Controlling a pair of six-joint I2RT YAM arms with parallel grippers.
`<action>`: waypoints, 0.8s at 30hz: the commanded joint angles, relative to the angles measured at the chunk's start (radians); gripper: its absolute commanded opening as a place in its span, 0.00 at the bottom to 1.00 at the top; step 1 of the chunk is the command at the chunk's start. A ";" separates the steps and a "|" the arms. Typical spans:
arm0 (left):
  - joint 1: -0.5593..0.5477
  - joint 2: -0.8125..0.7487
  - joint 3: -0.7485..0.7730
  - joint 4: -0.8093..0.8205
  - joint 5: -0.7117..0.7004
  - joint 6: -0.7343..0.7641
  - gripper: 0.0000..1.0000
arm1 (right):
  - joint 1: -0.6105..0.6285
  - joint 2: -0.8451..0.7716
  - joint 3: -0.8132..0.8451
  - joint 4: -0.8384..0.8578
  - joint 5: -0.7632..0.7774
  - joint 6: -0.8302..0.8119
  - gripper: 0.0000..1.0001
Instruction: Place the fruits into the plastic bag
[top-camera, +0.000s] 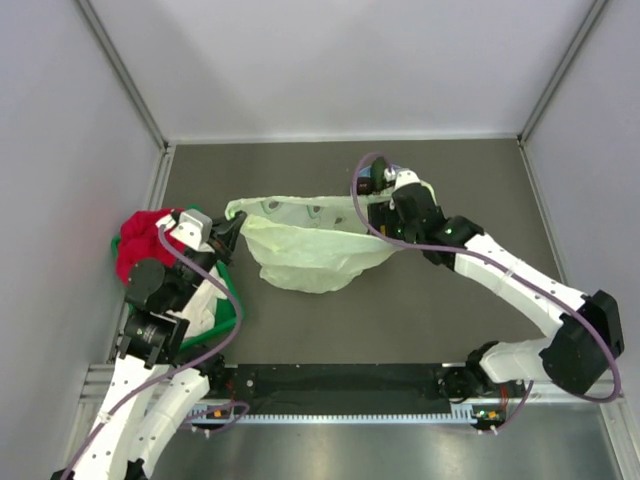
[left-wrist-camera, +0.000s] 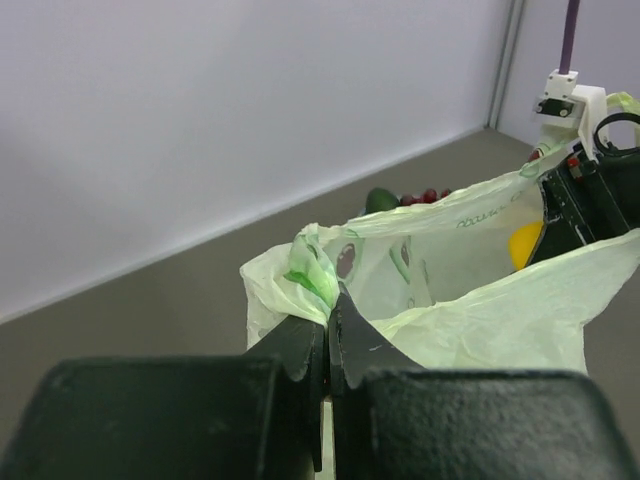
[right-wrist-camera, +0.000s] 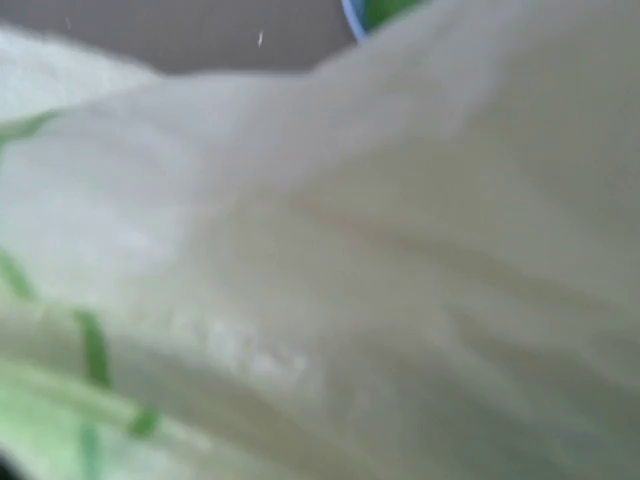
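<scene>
The pale yellow-green plastic bag (top-camera: 300, 255) hangs stretched between both arms with its mouth open. My left gripper (left-wrist-camera: 328, 300) is shut on the bunched left rim of the plastic bag (left-wrist-camera: 470, 320). My right gripper (top-camera: 385, 222) reaches into the right side of the mouth. In the left wrist view an orange-yellow citrus (left-wrist-camera: 525, 245) sits at its fingertips, above the bag's near rim. Behind the bag lie a dark red grape bunch (left-wrist-camera: 425, 196) and a green fruit (left-wrist-camera: 380, 200). Bag film (right-wrist-camera: 320, 260) fills the right wrist view and hides the fingers.
A red cloth (top-camera: 140, 240) lies by the left wall, with a green basket and white cloth (top-camera: 222, 305) under the left arm. A blue plate rim (right-wrist-camera: 350, 15) shows past the bag. Grey walls close in the left, back and right sides.
</scene>
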 joint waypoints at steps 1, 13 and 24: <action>0.003 0.008 -0.028 -0.073 0.058 -0.025 0.00 | 0.048 0.019 -0.096 0.079 -0.085 0.071 0.48; 0.004 0.049 -0.047 -0.114 0.247 -0.051 0.00 | 0.146 0.255 0.044 0.180 -0.110 0.107 0.50; 0.003 0.056 -0.050 -0.116 0.281 -0.051 0.00 | 0.175 0.451 0.192 0.300 -0.179 0.112 0.53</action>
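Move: Some 13 cm to the right hand's left, 3 cm back and about 5 cm lower hangs the middle of the plastic bag, its goal for the orange it already holds in the bag's mouth. The fruit bowl sits about 10 cm ahead, 4 cm right and 16 cm below; its grapes lie 4 cm farther right. For the left hand, still pinching the rim, the bag's middle is roughly 14 cm right, 4 cm ahead and 23 cm down. Dipping about 9 cm down and 4 cm back, the right hand sweeps some 12 cm left into the bag, regaining its forward reach and about 3 cm of height, fingers keeping their hold on the orange. The left hand, still pinching the rim, sinks about 7 cm and shifts 4 cm right towards the right hand, tipping its fingers down and turning clockwise about 15 degrees. ##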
